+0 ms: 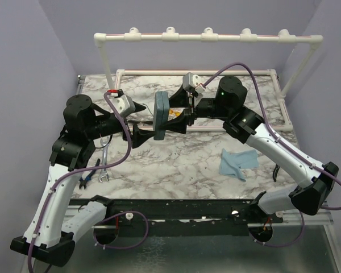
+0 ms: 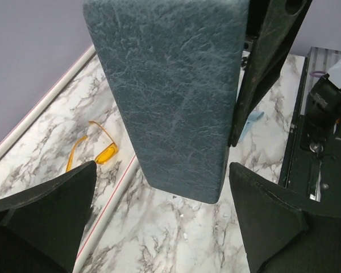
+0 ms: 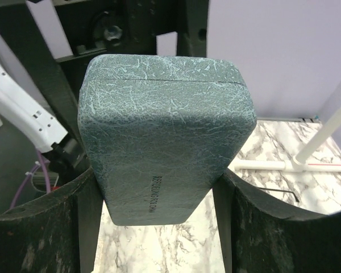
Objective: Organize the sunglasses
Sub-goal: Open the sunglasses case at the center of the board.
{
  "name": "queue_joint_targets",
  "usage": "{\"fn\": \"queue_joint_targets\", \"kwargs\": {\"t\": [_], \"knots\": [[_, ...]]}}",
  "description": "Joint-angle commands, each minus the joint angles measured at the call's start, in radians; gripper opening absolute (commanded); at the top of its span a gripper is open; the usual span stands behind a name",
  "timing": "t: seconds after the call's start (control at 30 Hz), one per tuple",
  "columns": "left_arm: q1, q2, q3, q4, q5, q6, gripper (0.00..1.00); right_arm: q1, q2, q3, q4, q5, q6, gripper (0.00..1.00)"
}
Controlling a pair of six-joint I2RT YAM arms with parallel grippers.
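Note:
The grey-blue case (image 1: pixel 161 115) hangs upright above the table's middle, and my right gripper (image 1: pixel 171 119) is shut on it. In the right wrist view both fingers (image 3: pixel 88 205) press the sides of the case (image 3: pixel 159 131). My left gripper (image 1: pixel 149 121) faces the case from the left, open. In the left wrist view the lower end of the case (image 2: pixel 170 96) sits between the wide-spread left gripper (image 2: pixel 162 170) fingers, with a gap on each side. The yellow-orange sunglasses (image 2: pixel 104 152) lie on the marble beyond the case, seen from above as an orange patch (image 1: pixel 174 115).
A blue cloth (image 1: pixel 237 164) lies at the right front. A wrench (image 1: pixel 105 165) and pliers (image 1: pixel 85 179) rest by the left arm. A white pipe frame (image 1: pixel 207 37) stands at the back, and a low white rail (image 2: pixel 111 193) crosses the marble.

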Motion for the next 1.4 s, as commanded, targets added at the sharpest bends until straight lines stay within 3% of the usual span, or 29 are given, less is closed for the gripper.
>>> {"fn": "queue_joint_targets", "kwargs": {"t": [0.0,0.3,0.53,0.83,1.07,1.1,1.17,1.23,1.3,1.33,1.37], "knots": [[-0.004,0.015,-0.008,-0.049,0.098,0.023,0.99,0.004,-0.047,0.017,0.011,-0.107,-0.036,0.0],[-0.028,0.032,0.003,-0.05,0.087,0.023,0.98,0.008,-0.02,0.013,0.074,-0.111,-0.001,0.01],[-0.051,0.038,-0.001,-0.05,0.094,0.027,0.89,0.014,0.002,0.028,0.086,-0.119,0.01,0.01],[-0.054,0.038,0.001,-0.045,0.162,0.026,0.44,0.014,0.016,0.041,0.043,-0.137,-0.008,0.01],[-0.054,0.006,-0.007,-0.014,0.163,0.008,0.0,0.013,0.009,0.029,0.066,-0.142,0.002,0.01],[-0.054,0.0,-0.008,-0.007,0.156,0.002,0.0,0.014,0.008,0.027,0.067,-0.141,0.002,0.05],[-0.054,-0.012,-0.013,0.007,0.144,-0.007,0.0,0.014,0.003,0.021,0.071,-0.131,0.005,0.29],[-0.054,-0.026,-0.02,0.028,0.127,-0.015,0.0,0.014,-0.005,0.012,0.078,-0.117,0.01,0.62],[-0.054,-0.04,-0.03,0.051,0.1,-0.018,0.0,0.013,-0.018,-0.007,0.092,-0.103,0.014,0.87],[-0.054,-0.049,-0.034,0.061,0.086,-0.018,0.0,0.014,-0.028,-0.017,0.097,-0.096,0.015,0.97],[-0.054,-0.054,-0.039,0.071,0.074,-0.02,0.0,0.014,-0.037,-0.027,0.099,-0.087,0.013,1.0]]}}
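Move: The sunglasses case stands upright in the right hand's grip, its middle about 2 cm to the left of that hand's pads and some 3 cm above them. From the open left hand, the case's middle is roughly 5 cm to the right, 1 cm ahead and 2 cm above. Far below the left hand, about 41 cm down, lie the yellow glasses, some 35 cm ahead and 13 cm right, and the black sunglasses, about 31 cm ahead and 6 cm left. The left fingers close on the case's front and back edges and pinch it below its middle, after the hand has eased about 2 cm right and down onto it, drifting back as well and turning slightly clockwise. The right hand keeps its hold, shifting some 2 cm back, then opens its fingers at the very end; the left, still gripping, draws a little back and up. ##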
